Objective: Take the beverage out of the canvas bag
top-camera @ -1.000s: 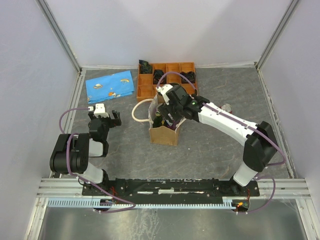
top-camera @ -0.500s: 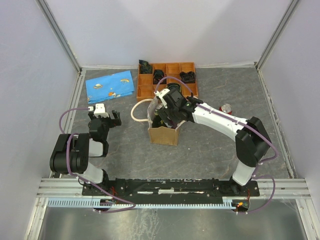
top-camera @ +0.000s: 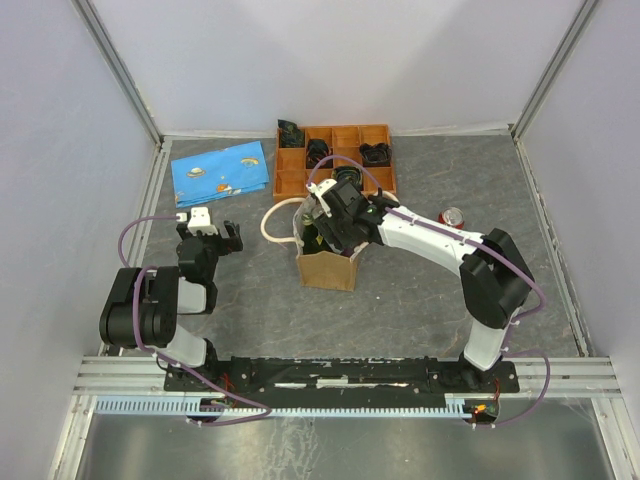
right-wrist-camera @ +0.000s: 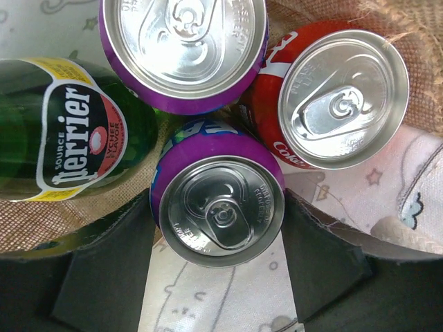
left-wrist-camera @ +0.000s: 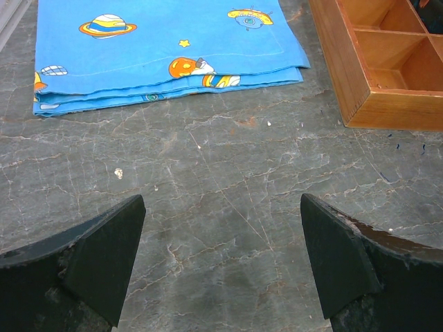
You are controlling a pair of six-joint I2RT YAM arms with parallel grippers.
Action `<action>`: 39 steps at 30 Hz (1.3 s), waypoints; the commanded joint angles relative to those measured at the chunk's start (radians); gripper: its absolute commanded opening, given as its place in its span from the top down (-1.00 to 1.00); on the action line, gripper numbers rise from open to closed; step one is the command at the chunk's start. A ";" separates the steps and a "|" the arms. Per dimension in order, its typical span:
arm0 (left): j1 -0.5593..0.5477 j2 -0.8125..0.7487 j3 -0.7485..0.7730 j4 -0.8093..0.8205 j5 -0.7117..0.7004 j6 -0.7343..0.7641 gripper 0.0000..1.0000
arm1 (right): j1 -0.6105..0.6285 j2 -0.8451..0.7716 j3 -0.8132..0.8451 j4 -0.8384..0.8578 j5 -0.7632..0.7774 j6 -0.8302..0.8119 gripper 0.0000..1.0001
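Observation:
The canvas bag [top-camera: 326, 268] stands upright at the table's middle, with a cream rope handle [top-camera: 272, 224] hanging to its left. My right gripper [top-camera: 326, 230] is down inside its mouth. In the right wrist view the bag's burlap wall [right-wrist-camera: 28, 232] holds several beverages: two purple cans, a red cola can [right-wrist-camera: 342, 97] and a green Perrier bottle [right-wrist-camera: 69, 131]. The right gripper [right-wrist-camera: 218, 202] is shut on the nearer purple can [right-wrist-camera: 220, 211], one finger touching each side. The second purple can [right-wrist-camera: 183, 41] stands behind it. My left gripper [top-camera: 212, 230] [left-wrist-camera: 221, 256] hangs open over bare table.
An orange-brown compartment tray [top-camera: 335, 155] [left-wrist-camera: 387, 76] sits behind the bag. A folded blue printed cloth [top-camera: 222, 170] [left-wrist-camera: 166, 48] lies at the back left. A red can [top-camera: 453, 217] stands on the table right of the bag. Enclosure walls ring the table.
My right gripper has sunk deeper into the bag and its fingers have come in onto the purple can. The left arm has not moved.

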 commanded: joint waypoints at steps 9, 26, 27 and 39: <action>-0.004 -0.005 0.005 0.038 -0.009 0.036 -0.99 | -0.002 -0.011 -0.036 -0.011 0.021 0.015 1.00; -0.004 -0.005 0.005 0.038 -0.010 0.036 -0.99 | -0.002 -0.229 0.116 0.071 0.101 -0.045 1.00; -0.004 -0.004 0.005 0.038 -0.009 0.036 -0.99 | -0.002 -0.244 0.128 0.072 0.108 -0.050 1.00; -0.004 -0.005 0.005 0.038 -0.009 0.036 -0.99 | -0.002 -0.495 0.118 0.295 0.337 -0.183 1.00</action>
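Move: The right fingers are already around the grape can in the bag. The table spot by the freed Coke can is about 26 cm to the right and 5 cm farther out, the can's middle some 3 cm lower. In the bag, the inner Coke can stands about 6 cm straight ahead, the second grape can roughly 4 cm ahead and 5 cm left, and the Perrier bottle 7 cm left and 1 cm back. From the left hand, the freed Coke can is some 51 cm right and 1 cm ahead. Keeping its pinch on the upper part of the grape can, the right hand tightens at nearly the same opening and barely shifts at first. It then draws the can up past the inner Coke can and the bag's rim, gaining speed, about 20 cm in all, easing a few centimetres right near the end while the fingers tip up by some 30 degrees. ##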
